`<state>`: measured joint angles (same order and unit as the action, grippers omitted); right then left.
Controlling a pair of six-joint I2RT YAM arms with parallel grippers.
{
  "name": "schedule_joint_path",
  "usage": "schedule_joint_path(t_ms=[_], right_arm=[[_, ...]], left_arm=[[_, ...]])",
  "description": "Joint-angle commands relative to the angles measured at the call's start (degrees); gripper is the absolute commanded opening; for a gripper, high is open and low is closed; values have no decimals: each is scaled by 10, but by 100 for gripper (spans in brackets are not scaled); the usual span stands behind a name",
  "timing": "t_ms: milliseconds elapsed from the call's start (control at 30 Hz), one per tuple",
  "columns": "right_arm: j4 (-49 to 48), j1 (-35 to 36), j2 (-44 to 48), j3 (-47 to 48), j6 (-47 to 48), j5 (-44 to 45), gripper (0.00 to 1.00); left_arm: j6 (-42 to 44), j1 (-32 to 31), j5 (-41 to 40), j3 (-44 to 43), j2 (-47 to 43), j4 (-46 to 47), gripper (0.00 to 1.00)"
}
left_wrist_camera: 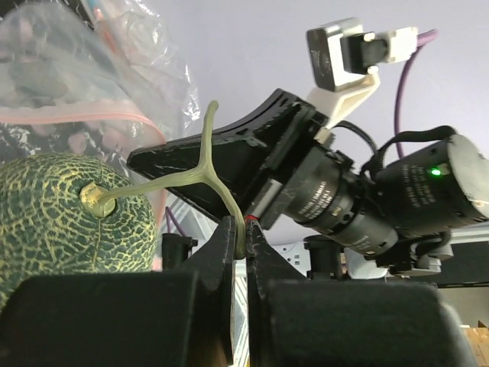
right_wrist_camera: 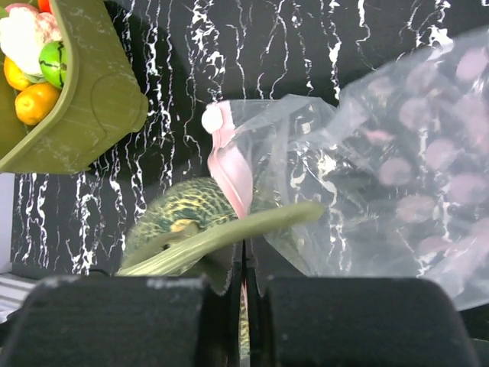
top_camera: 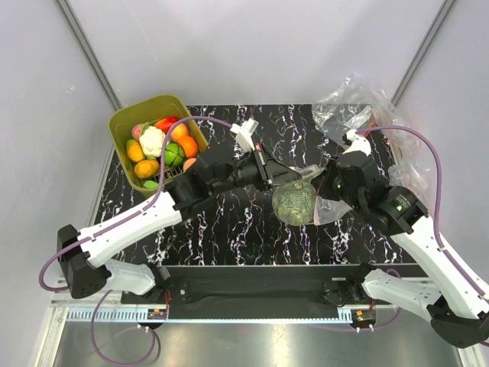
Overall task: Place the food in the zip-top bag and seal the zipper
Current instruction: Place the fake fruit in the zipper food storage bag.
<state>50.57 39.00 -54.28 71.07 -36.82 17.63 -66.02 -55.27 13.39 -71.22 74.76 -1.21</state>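
Observation:
A netted green toy melon hangs well above the table's middle, at the mouth of the clear dotted zip-top bag. My left gripper is shut on the melon's pale T-shaped stem; the melon hangs below it. My right gripper is shut on the bag's mouth edge, and the pink zipper runs down between its jaws. From the right wrist, the melon sits left of that strip, partly behind it. More food fills the olive tub.
The olive-green tub stands at the table's back left corner. The crumpled body of the clear zip-top bag lies at the back right. Both arms meet over the black marbled table.

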Motion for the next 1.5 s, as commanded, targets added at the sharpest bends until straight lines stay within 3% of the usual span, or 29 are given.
schedule_joint_path(t_ms=[0,433,567,733,867,1133,1467], right_arm=[[-35,0,3,24,1,-14,0],[-38,-1,-1,40,-6,-131,0],[-70,-3,-11,32,-20,-208,0],[-132,-4,-41,34,-26,-268,0],[-219,-4,-70,15,-47,-371,0],[-366,-41,-64,-101,-154,-430,0],[-378,-69,-50,-144,-164,-438,0]], left_arm=[[11,-4,27,-23,9,14,0],[34,22,21,-63,24,-9,0],[46,21,31,-128,47,-32,0],[59,33,14,-150,18,-61,0],[57,46,6,-124,-21,-85,0],[39,46,-13,27,-98,-29,0],[72,57,-11,60,-96,-36,0]])
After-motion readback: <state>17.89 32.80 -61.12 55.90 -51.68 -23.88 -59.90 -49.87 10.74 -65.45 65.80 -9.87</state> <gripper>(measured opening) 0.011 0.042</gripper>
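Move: The left hand already holds the melon by its stem, the melon's middle roughly 9 cm below and 3 cm back. The bag's open mouth, its rim already pinched by the right fingers, is about 3 cm back, 6 cm to the left hand's right and 9 cm below. The food bin stands some 18 cm ahead and 37 cm left of that hand, far lower. From the right hand the melon is about 6 cm left, 2 cm back and slightly below. Rolling, the right draws the pinched rim 12 cm left around the melon; the left shifts 6 cm left. ##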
